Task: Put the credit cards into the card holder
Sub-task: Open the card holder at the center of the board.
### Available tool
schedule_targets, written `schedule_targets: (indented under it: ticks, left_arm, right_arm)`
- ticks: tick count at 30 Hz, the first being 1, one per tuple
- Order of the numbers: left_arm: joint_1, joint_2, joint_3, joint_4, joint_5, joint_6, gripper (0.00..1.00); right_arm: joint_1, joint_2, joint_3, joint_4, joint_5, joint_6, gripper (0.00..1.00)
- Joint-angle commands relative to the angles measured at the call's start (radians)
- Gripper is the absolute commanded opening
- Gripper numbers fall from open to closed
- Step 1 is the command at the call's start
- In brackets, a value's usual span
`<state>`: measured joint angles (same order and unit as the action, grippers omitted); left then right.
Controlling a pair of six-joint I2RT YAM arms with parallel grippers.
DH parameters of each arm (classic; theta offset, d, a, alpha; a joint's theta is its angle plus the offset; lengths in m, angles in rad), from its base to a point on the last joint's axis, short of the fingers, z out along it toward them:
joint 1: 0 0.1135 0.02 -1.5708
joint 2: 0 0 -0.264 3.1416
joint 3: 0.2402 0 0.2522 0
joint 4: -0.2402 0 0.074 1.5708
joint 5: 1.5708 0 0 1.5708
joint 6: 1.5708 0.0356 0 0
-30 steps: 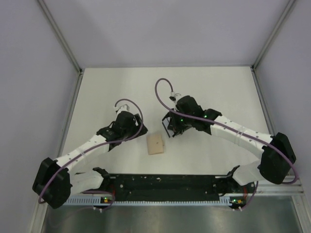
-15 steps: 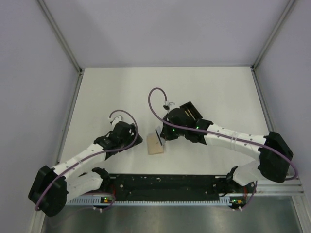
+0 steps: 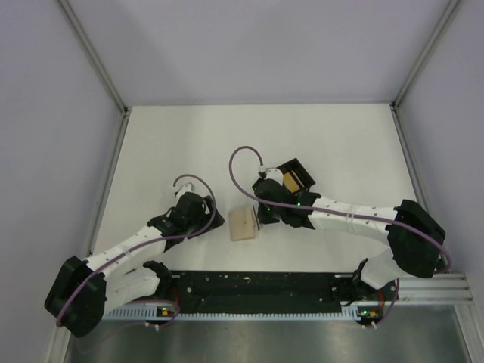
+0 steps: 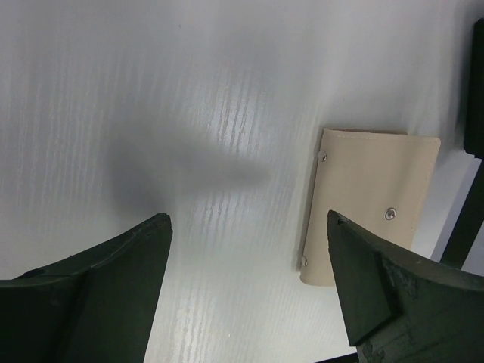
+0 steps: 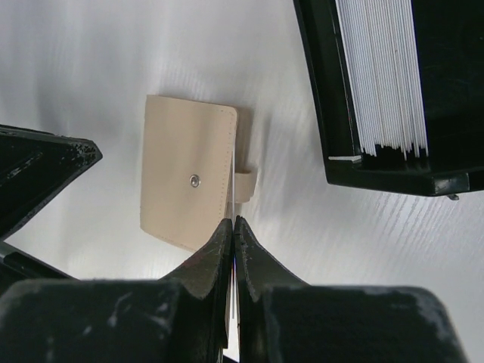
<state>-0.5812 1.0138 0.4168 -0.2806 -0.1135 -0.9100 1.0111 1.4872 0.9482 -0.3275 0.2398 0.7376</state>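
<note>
The tan card holder (image 3: 243, 224) lies flat on the white table, snap stud up (image 5: 189, 178) (image 4: 370, 200). My right gripper (image 5: 234, 220) (image 3: 262, 214) hangs over the holder's right edge, shut on a thin credit card (image 5: 234, 198). That card shows edge-on as a pale sliver between the fingers, its tip at the holder's edge beside the small tab. My left gripper (image 4: 248, 219) (image 3: 209, 220) is open just left of the holder with nothing in it. Its right fingertip (image 4: 355, 257) overlaps the holder's corner in the left wrist view. More credit cards (image 5: 386, 76) stand stacked in a black tray.
The black square tray (image 3: 296, 175) (image 5: 327, 113) sits just behind the right gripper, a yellow-orange card face showing in it. An aluminium frame edges the table on the left, right and back. The arm bases and a black rail run along the near edge.
The right gripper has moved down and a little nearer, by the holder's right edge. The left gripper has drawn back toward the near edge and opened wider.
</note>
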Motion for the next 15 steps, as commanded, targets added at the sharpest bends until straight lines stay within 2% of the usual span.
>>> schedule_targets:
  ticks: [1, 7, 9, 11, 13, 15]
  left_arm:
    - [0.0, 0.009, 0.0, 0.069, 0.026, 0.023, 0.87]
    - [-0.002, 0.02, -0.012, 0.11, 0.047, 0.046, 0.83]
    - [0.001, 0.032, -0.018, 0.133, 0.07, 0.056, 0.72]
    - [0.0, 0.043, -0.019, 0.141, 0.078, 0.056, 0.5]
    - [0.0, 0.057, -0.023, 0.155, 0.09, 0.063, 0.42]
    - [0.0, 0.078, -0.019, 0.158, 0.098, 0.066, 0.41]
  right_arm:
    - [-0.009, -0.03, -0.046, 0.047, 0.01, 0.025, 0.0]
    - [-0.035, -0.01, -0.117, 0.159, -0.083, 0.032, 0.0]
    - [-0.035, -0.019, -0.129, 0.188, -0.099, 0.026, 0.0]
    - [-0.035, -0.025, -0.137, 0.22, -0.115, 0.022, 0.0]
    - [-0.035, -0.018, -0.135, 0.243, -0.146, 0.019, 0.0]
    - [-0.035, -0.005, -0.126, 0.251, -0.169, 0.02, 0.0]
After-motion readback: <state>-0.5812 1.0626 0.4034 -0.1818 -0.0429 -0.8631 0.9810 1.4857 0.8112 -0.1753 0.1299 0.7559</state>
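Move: The card holder lies about 5 cm to the left of my right hand, a centimetre farther out and some 7 cm below it. From my left hand it is about 8 cm to the right, a centimetre nearer my base and 4 cm below. The black card tray stands roughly 13 cm ahead of my right hand and 8 cm to its right, about 7 cm lower. My right hand, still pinching a thin card on edge between shut fingers, drops about 3 cm towards the open right-hand side of the card holder, easing back a centimetre; it strays right and returns, rising slightly last. My left hand, clear of everything, slides 1.5 cm right towards the holder's spine, turns slightly clockwise and closes its fingers to about half its opening. ##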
